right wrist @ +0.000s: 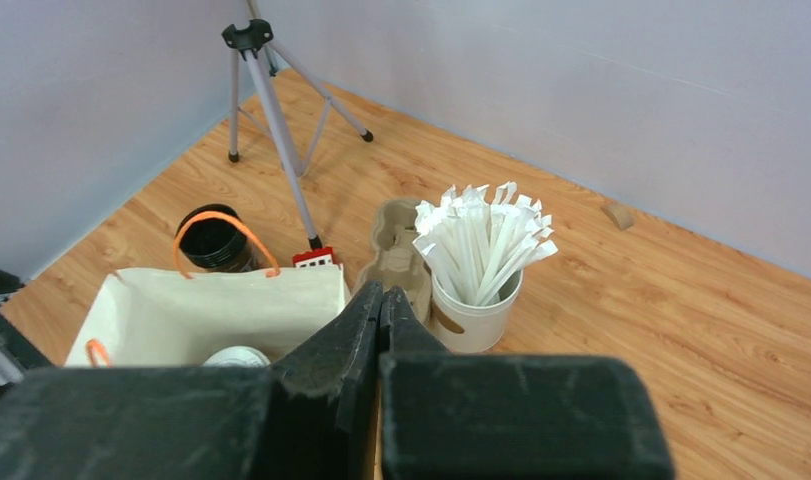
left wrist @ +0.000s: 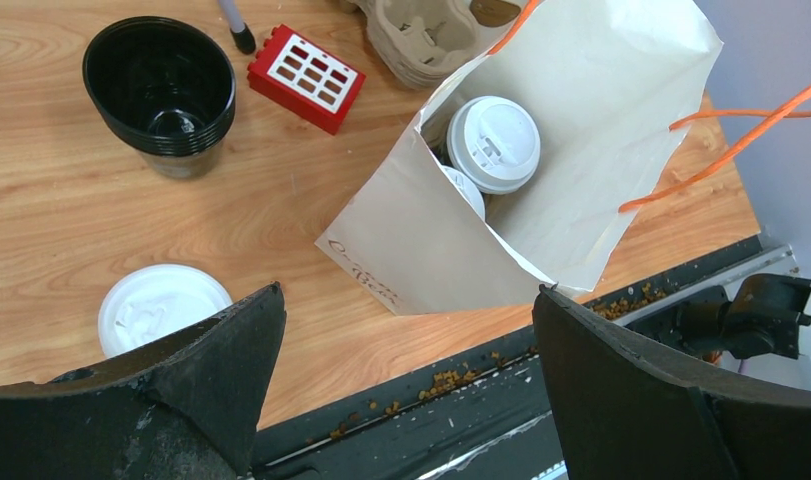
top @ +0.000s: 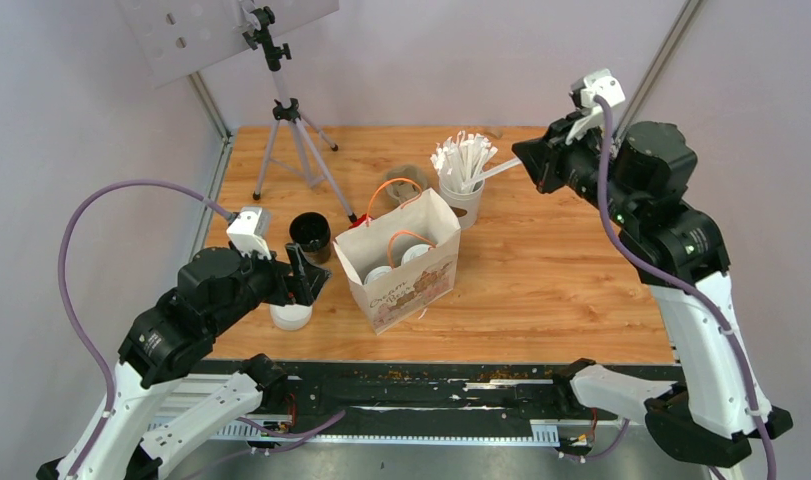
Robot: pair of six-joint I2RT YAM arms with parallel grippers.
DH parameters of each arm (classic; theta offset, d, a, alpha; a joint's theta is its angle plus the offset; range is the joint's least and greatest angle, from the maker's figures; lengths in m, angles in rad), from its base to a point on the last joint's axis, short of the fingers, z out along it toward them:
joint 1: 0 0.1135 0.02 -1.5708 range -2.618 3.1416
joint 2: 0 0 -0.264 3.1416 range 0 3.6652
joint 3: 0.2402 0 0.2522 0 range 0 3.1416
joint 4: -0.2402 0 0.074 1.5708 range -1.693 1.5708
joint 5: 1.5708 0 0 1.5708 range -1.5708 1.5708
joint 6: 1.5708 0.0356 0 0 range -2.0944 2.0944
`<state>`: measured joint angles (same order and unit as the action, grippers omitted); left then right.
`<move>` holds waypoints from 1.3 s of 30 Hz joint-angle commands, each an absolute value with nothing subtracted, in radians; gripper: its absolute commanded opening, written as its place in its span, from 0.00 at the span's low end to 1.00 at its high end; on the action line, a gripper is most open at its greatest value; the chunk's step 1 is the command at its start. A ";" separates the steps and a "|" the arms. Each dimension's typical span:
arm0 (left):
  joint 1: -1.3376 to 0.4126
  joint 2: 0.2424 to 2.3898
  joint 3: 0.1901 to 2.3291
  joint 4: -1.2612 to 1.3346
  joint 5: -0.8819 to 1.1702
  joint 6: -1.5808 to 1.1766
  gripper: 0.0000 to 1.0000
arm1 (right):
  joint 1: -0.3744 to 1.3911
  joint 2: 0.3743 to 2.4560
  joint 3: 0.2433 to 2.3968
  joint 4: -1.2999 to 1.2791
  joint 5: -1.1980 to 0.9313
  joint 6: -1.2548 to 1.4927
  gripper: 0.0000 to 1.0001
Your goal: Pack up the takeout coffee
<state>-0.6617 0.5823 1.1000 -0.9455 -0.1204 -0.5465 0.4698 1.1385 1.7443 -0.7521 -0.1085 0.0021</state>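
The takeout coffee is two cups with flat white lids standing inside an open paper bag with orange handles, mid-table. The left wrist view looks down into the bag onto both lids. One lid peeks out in the right wrist view. My left gripper hovers open and empty to the left of the bag, near the table's front edge. My right gripper is raised at the back right, shut on a wrapped stick.
A stack of black cups and a white round lid sit left of the bag. Behind it are a red block, a pulp cup tray, a white cup of wrapped sticks and a tripod.
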 commanded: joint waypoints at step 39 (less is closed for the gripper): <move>-0.667 0.532 1.069 -0.922 -0.107 -0.550 1.00 | 0.651 1.271 1.314 -0.223 -0.465 0.594 0.05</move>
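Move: The right hand already holds a straw; the open takeout bag with two lidded coffees lies about 22 cm to its left, 4 cm back and 35 cm below. The straw cup stands some 12 cm ahead and 8 cm left, the cup carrier about 11 cm ahead and 19 cm left, both roughly 40 cm lower. From the left hand, the bag is about 8 cm ahead, 15 cm right and 18 cm below. The right hand draws back slightly, then carries the straw about 15 cm left and down towards the bag, tipping downward. ##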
